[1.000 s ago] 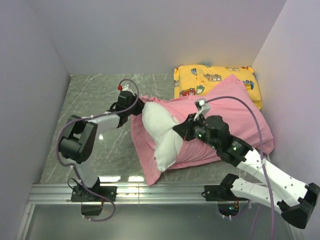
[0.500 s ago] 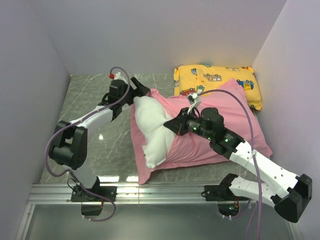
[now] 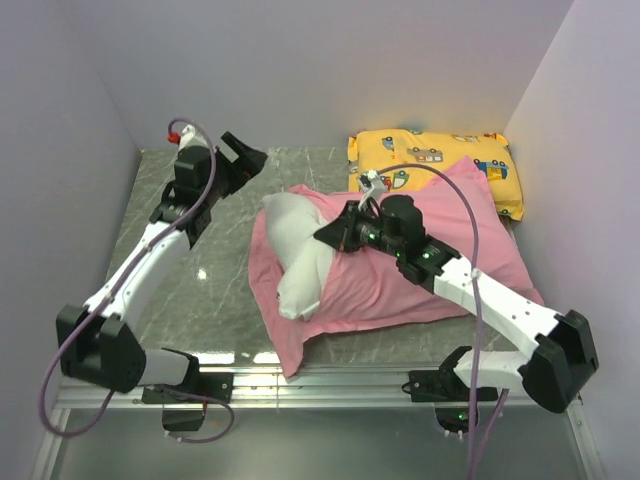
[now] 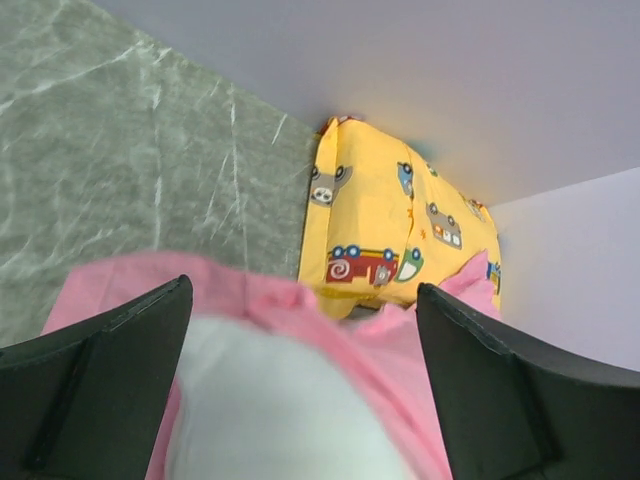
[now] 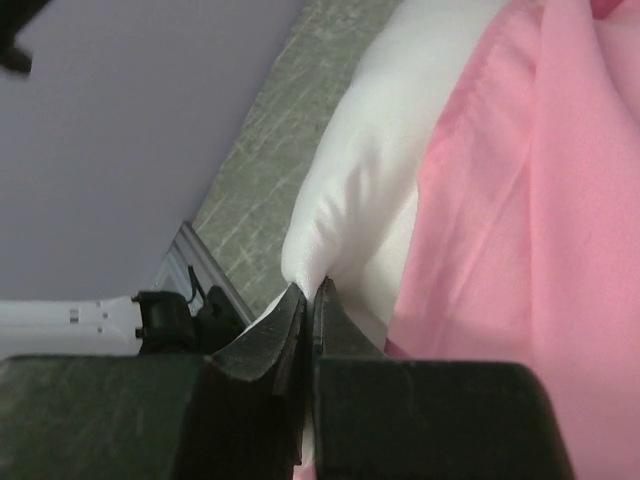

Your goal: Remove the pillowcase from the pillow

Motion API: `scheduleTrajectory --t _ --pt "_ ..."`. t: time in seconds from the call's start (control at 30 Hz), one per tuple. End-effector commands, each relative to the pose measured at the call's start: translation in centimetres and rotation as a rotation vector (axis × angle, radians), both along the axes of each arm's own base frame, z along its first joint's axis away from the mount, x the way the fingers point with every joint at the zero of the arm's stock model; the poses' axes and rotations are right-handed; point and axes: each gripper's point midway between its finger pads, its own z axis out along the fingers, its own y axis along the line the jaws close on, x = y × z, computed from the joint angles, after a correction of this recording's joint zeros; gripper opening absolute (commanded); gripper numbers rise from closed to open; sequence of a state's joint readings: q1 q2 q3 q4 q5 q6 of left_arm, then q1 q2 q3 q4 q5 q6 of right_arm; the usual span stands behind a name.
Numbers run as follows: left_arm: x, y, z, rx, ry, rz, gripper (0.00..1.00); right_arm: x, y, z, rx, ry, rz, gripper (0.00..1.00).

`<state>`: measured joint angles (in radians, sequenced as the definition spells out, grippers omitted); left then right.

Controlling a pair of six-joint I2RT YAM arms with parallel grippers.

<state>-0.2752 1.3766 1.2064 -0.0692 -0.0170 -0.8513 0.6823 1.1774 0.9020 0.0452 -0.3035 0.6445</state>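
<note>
The white pillow (image 3: 292,258) sticks halfway out of the pink pillowcase (image 3: 400,285) in the middle of the table. My right gripper (image 3: 327,236) is shut on a pinch of the pillow's white fabric, close to the case's open edge. In the right wrist view the jaws of the right gripper (image 5: 311,293) meet on a fold of the pillow (image 5: 365,170), with the pillowcase (image 5: 545,200) to the right. My left gripper (image 3: 243,157) hangs open above the table's far left, off the cloth. Between its spread fingers (image 4: 110,380) the left wrist view shows the pillow (image 4: 280,410) and the pillowcase (image 4: 250,290) below.
A yellow pillow with cartoon vehicles (image 3: 432,163) lies at the back right, partly under the pink case. Grey walls stand close on the left, back and right. The marble tabletop (image 3: 200,290) shows on the left, with a metal rail (image 3: 300,385) at the front.
My left gripper has opened, let go of the pillowcase's edge and swung up and back to the left. My right gripper has moved left and back with the pillow, and the case's edge has dropped.
</note>
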Motion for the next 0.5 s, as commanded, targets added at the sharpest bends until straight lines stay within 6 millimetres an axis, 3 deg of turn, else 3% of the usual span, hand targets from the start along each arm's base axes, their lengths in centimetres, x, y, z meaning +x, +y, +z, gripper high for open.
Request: scheduleTrajectory --t 0.0,0.03,0.07,0.13,0.17,0.23,0.3,0.47 --pt "-4.2 0.8 -2.0 0.025 0.067 0.015 0.99 2.8 1.7 9.0 0.188 -0.169 -0.02 0.0" --pt "-5.7 0.6 -0.8 -0.011 0.027 -0.008 0.99 3.2 2.0 9.2 0.185 -0.168 -0.021 0.0" --pt "-7.0 0.5 -3.3 -0.007 0.064 -0.029 0.99 3.8 2.3 10.8 0.2 -0.19 -0.028 0.0" --pt "-9.4 -0.3 -3.0 -0.023 0.033 -0.07 0.99 5.1 3.2 10.2 0.187 -0.17 -0.03 0.0" --pt "-10.4 -0.9 -4.3 -0.016 0.052 -0.104 0.99 5.4 3.6 11.2 0.197 -0.183 -0.022 0.0" --pt "-12.5 -2.6 -4.1 -0.012 0.036 -0.178 0.99 6.4 4.4 10.4 0.178 -0.167 -0.018 0.0" --pt "-14.3 -4.1 -5.3 0.004 0.068 -0.233 0.99 7.2 5.0 10.2 0.175 -0.16 -0.018 0.0" --pt "-15.5 -4.7 -7.2 -0.004 0.088 -0.268 0.99 8.0 5.7 9.3 0.166 -0.144 -0.017 0.0"
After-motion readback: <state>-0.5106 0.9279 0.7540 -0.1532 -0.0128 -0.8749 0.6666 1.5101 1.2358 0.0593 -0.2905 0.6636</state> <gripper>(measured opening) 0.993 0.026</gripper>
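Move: The bare white end of the pillow lies about 20 cm back from the left hand, 9 cm to its right and 15 cm below. From the right hand, already pinching its edge, that bare end's middle sits 6 cm left, 4 cm back and 10 cm down. The pink pillowcase's middle is about 18 cm to the right hand's right, 5 cm back and 15 cm lower; the yellow pillow is 18 cm ahead, 29 cm right and 20 cm down. Open left hand sweeps back 15 cm, sinking towards the bare pillow; right, still pinching, pulls forward-left 9 cm. ##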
